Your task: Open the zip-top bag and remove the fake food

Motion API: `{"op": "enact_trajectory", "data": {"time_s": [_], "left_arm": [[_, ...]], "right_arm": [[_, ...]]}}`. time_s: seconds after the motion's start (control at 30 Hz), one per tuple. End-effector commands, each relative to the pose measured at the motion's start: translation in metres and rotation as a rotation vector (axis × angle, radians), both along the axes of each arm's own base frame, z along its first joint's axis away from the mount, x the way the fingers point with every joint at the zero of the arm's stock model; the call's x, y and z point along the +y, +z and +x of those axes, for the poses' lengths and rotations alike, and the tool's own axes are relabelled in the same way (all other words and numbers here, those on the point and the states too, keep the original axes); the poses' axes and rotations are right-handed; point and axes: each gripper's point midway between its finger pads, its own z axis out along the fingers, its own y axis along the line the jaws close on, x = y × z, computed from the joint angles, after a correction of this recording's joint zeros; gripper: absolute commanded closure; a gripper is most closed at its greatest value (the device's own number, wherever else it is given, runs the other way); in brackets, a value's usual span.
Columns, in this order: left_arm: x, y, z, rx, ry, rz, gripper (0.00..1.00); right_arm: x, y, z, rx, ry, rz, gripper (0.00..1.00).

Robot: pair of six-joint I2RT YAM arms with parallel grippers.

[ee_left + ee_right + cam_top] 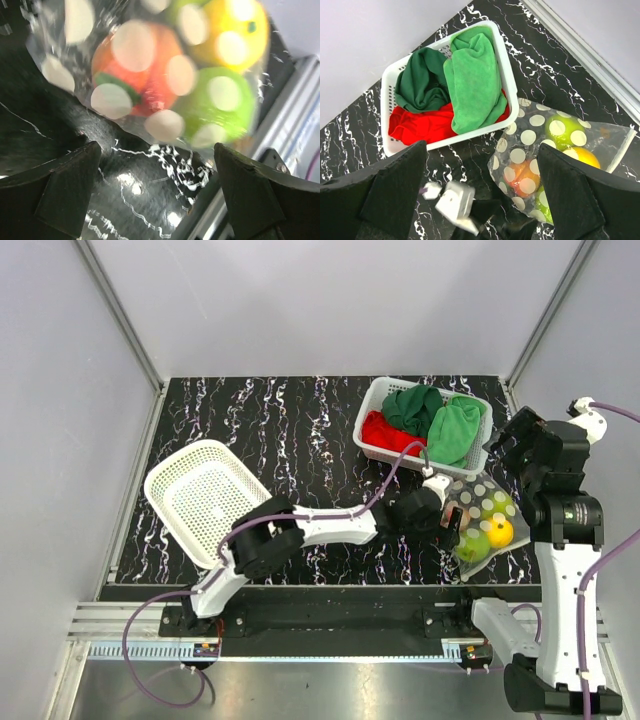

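The zip-top bag (487, 517), clear with white dots, lies on the black marbled table at the front right, near the front edge. It holds the fake food: a green apple (563, 130), a yellow fruit (583, 157), an orange-pink peach (522, 177) and a second green apple (220, 102). My left gripper (452, 523) reaches in low from the left. Its jaws stand wide open just short of the bag's left end (135, 75), with nothing between them. My right gripper (482, 200) hangs open high above the bag and the basket. In the top view it (512, 443) sits just right of the basket.
A white perforated basket (372, 405) with red and green cloths stands right behind the bag. A second white basket (203, 497), empty, lies at the left. The table's front edge and a metal rail (330, 625) run close by the bag. Grey walls enclose three sides.
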Motion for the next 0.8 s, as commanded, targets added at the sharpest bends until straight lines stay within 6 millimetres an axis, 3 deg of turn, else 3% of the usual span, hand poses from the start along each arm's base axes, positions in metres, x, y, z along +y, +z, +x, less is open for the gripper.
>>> {"op": "enact_trajectory", "data": {"time_s": [0.0, 0.07, 0.13, 0.17, 0.2, 0.23, 0.27, 0.37, 0.4, 0.47, 0.5, 0.57, 0.6, 0.63, 0.67, 0.7, 0.73, 0.77], "left_arm": [[-0.029, 0.001, 0.0, 0.126, 0.072, -0.109, 0.01], [-0.033, -0.012, -0.002, 0.164, 0.055, -0.113, 0.03], [-0.032, -0.016, -0.002, 0.203, 0.042, -0.153, 0.12], [-0.031, -0.004, 0.001, 0.2, 0.044, -0.191, 0.17], [-0.028, -0.001, 0.003, 0.204, 0.057, -0.21, 0.34], [-0.017, -0.009, 0.008, 0.203, 0.073, -0.204, 0.42], [-0.012, 0.003, 0.014, 0.193, 0.086, -0.219, 0.51], [0.007, 0.003, 0.029, 0.195, 0.101, -0.233, 0.92], [0.011, 0.012, 0.032, 0.194, 0.104, -0.241, 1.0], [0.024, 0.01, 0.037, 0.184, 0.118, -0.228, 1.0], [0.028, 0.024, 0.04, 0.159, 0.127, -0.242, 1.0], [0.04, 0.028, 0.043, 0.14, 0.152, -0.239, 1.0], [0.051, 0.017, 0.041, 0.141, 0.158, -0.202, 1.0], [0.06, 0.029, 0.046, 0.119, 0.179, -0.206, 1.0], [0.069, 0.028, 0.048, 0.1, 0.188, -0.183, 1.0], [0.086, 0.013, 0.046, 0.107, 0.207, -0.13, 1.0], [0.098, 0.027, 0.052, 0.09, 0.221, -0.139, 1.0], [0.11, 0.022, 0.054, 0.085, 0.232, -0.109, 1.0]], "right_arm": [[0.005, 0.007, -0.001, -0.016, 0.031, 0.005, 0.0], [0.006, 0.005, 0.0, -0.012, 0.039, 0.005, 0.0], [0.01, 0.004, 0.003, -0.009, 0.064, 0.006, 0.0], [0.011, 0.003, 0.002, -0.007, 0.072, 0.006, 0.0], [0.014, 0.002, 0.002, -0.004, 0.087, 0.011, 0.0], [0.015, 0.002, 0.002, -0.005, 0.099, 0.009, 0.0], [0.02, 0.0, 0.001, -0.003, 0.124, 0.018, 0.0], [0.027, -0.004, 0.001, -0.005, 0.165, 0.025, 0.0], [0.027, -0.006, 0.001, -0.006, 0.168, 0.029, 0.0], [0.032, -0.01, 0.003, 0.0, 0.189, 0.043, 0.0], [0.033, -0.01, 0.003, 0.002, 0.198, 0.045, 0.0], [0.037, -0.016, 0.006, 0.021, 0.221, 0.052, 0.0], [0.039, -0.019, 0.007, 0.029, 0.231, 0.053, 0.0], [0.04, -0.022, 0.008, 0.043, 0.249, 0.045, 0.0], [0.047, -0.027, 0.008, 0.057, 0.292, 0.056, 0.0], [0.051, -0.03, 0.009, 0.066, 0.323, 0.053, 0.0], [0.056, -0.034, 0.01, 0.08, 0.365, 0.046, 0.0], [0.07, -0.04, 0.008, 0.092, 0.441, 0.076, 0.0]]}}
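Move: The bag's left edge, where the left gripper's fingers will shut, lies about 2 cm to this hand's right, level ahead, some 4 cm below. From this hand, the red fruit inside lies roughly 3 cm ahead and 4 cm right, the green fruit 4 cm back and 5 cm right, and the yellow fruit level ahead and 9 cm right. From the high right gripper the same edge is about 6 cm back, 6 cm left and 30 cm down. Sink the open left gripper about 4 cm onto the bag's left edge beside the red and green fruits, edging slightly right, and shut the fingers to pinch the film. Then drag the bag some 9 cm left and 4 cm forward, rising about 3 cm. Let the open right gripper ease about 5 cm left and down, turning counter-clockwise. ##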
